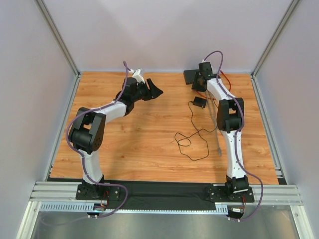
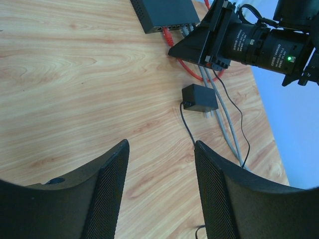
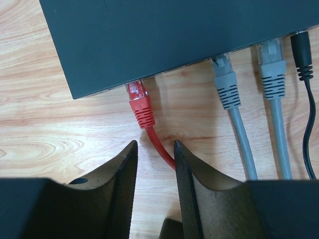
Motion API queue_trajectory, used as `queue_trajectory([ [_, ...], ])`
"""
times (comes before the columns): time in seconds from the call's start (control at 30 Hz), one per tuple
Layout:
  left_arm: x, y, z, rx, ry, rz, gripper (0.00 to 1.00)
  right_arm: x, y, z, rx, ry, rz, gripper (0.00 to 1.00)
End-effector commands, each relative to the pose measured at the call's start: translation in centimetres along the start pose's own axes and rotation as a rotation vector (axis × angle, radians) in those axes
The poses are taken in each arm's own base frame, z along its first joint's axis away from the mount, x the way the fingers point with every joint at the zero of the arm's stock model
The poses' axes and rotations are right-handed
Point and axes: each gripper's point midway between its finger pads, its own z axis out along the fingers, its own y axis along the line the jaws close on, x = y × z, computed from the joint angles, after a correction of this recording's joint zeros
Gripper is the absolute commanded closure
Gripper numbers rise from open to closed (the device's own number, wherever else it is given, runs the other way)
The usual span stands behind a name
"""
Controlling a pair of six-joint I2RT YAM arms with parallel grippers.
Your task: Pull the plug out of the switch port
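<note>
The black switch (image 3: 174, 35) lies at the table's far right (image 1: 191, 75). A red plug (image 3: 139, 102) sits in its leftmost socket, with two grey plugs (image 3: 226, 82) and a black power plug (image 3: 301, 55) to the right of it. My right gripper (image 3: 155, 144) hovers just short of the red plug, its jaws narrowly apart with nothing between them. The red cable (image 3: 162, 149) curves past the tip of the right finger. My left gripper (image 2: 162, 144) is open and empty over bare wood, left of the switch (image 2: 164, 12).
A small black adapter (image 1: 200, 102) with a thin black cord (image 1: 192, 142) lies in front of the switch. Grey cables (image 2: 224, 119) run from the switch toward the near edge. White walls and metal posts enclose the table.
</note>
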Motion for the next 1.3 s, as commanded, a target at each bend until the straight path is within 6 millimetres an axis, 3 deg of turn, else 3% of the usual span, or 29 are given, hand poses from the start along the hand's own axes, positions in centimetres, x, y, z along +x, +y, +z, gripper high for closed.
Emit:
queue_trajectory([
  [0.0,-2.0,-2.0,-0.7,0.053,-0.063,0.036,0.37,1.5,0.5,-0.3,0.000,0.056,-0.052,0.63],
  [0.07,-2.0,-2.2,-0.8,0.058,-0.064,0.037,0.37,1.6,0.5,-0.4,0.005,0.059,-0.056,0.63],
  [0.2,-2.0,-2.2,-1.0,0.057,-0.065,0.039,0.37,1.4,0.3,-0.7,0.015,0.054,-0.055,0.77],
  [0.3,-2.0,-2.2,-1.0,0.054,-0.065,0.040,0.38,1.5,0.4,-0.7,0.000,0.058,-0.072,0.80],
  [0.37,-2.0,-2.3,-1.0,0.060,-0.065,0.041,0.39,1.9,1.5,-0.8,-0.063,0.080,-0.088,0.83],
  [0.67,-2.0,-2.5,-0.7,0.077,-0.054,0.064,0.39,2.7,1.2,-2.2,-0.062,0.105,-0.095,0.95],
  [0.77,-2.0,-2.4,-0.4,0.058,-0.036,0.089,0.41,3.9,1.3,-3.0,-0.080,0.147,-0.103,1.00],
  [0.83,-2.5,-2.8,0.0,0.057,-0.032,0.127,0.42,6.1,0.8,-3.2,-0.070,0.195,-0.092,0.99],
  [0.87,-2.6,-3.5,0.2,0.069,-0.032,0.139,0.42,6.1,1.1,-4.1,-0.079,0.194,-0.095,0.99],
  [0.9,-2.7,-3.7,0.3,0.076,-0.035,0.148,0.42,8.1,0.6,-4.2,-0.074,0.239,-0.095,0.99],
  [1.0,-2.8,-5.4,0.9,0.115,-0.036,0.183,0.42,9.0,1.2,-6.0,-0.095,0.244,-0.117,0.98],
  [1.03,-2.8,-5.9,1.1,0.117,-0.037,0.213,0.42,10.4,0.8,-6.2,-0.091,0.272,-0.123,0.98],
  [1.1,-2.8,-7.1,2.2,0.098,-0.039,0.241,0.41,10.1,1.4,-7.7,-0.128,0.243,-0.122,0.98],
  [1.27,-1.8,-9.6,5.7,0.159,-0.036,0.267,0.41,13.0,0.5,-10.1,-0.151,0.261,-0.112,0.96],
])
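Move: The red plug sits in the left part of the switch's near side, about 3 cm ahead of the right hand and 1 cm left, a centimetre lower. The switch's middle is roughly 9 cm ahead and 2 cm right; the nearest grey plug is 4 cm ahead, 4 cm right; the small black box lies 8 cm behind and 2 cm right. From the left hand the red plug is some 16 cm ahead, 17 cm right and 14 cm below. Nearly in place at first, the right fingers close from half open and pinch the red cable just behind the plug's boot; then the hand pulls straight back along the table, faster and faster, about 14 cm in all, drifting slightly left, turning some 10 degrees counter-clockwise and tipping further down. Late on, the open left hand swings about 7 cm right and rises 6 cm. ##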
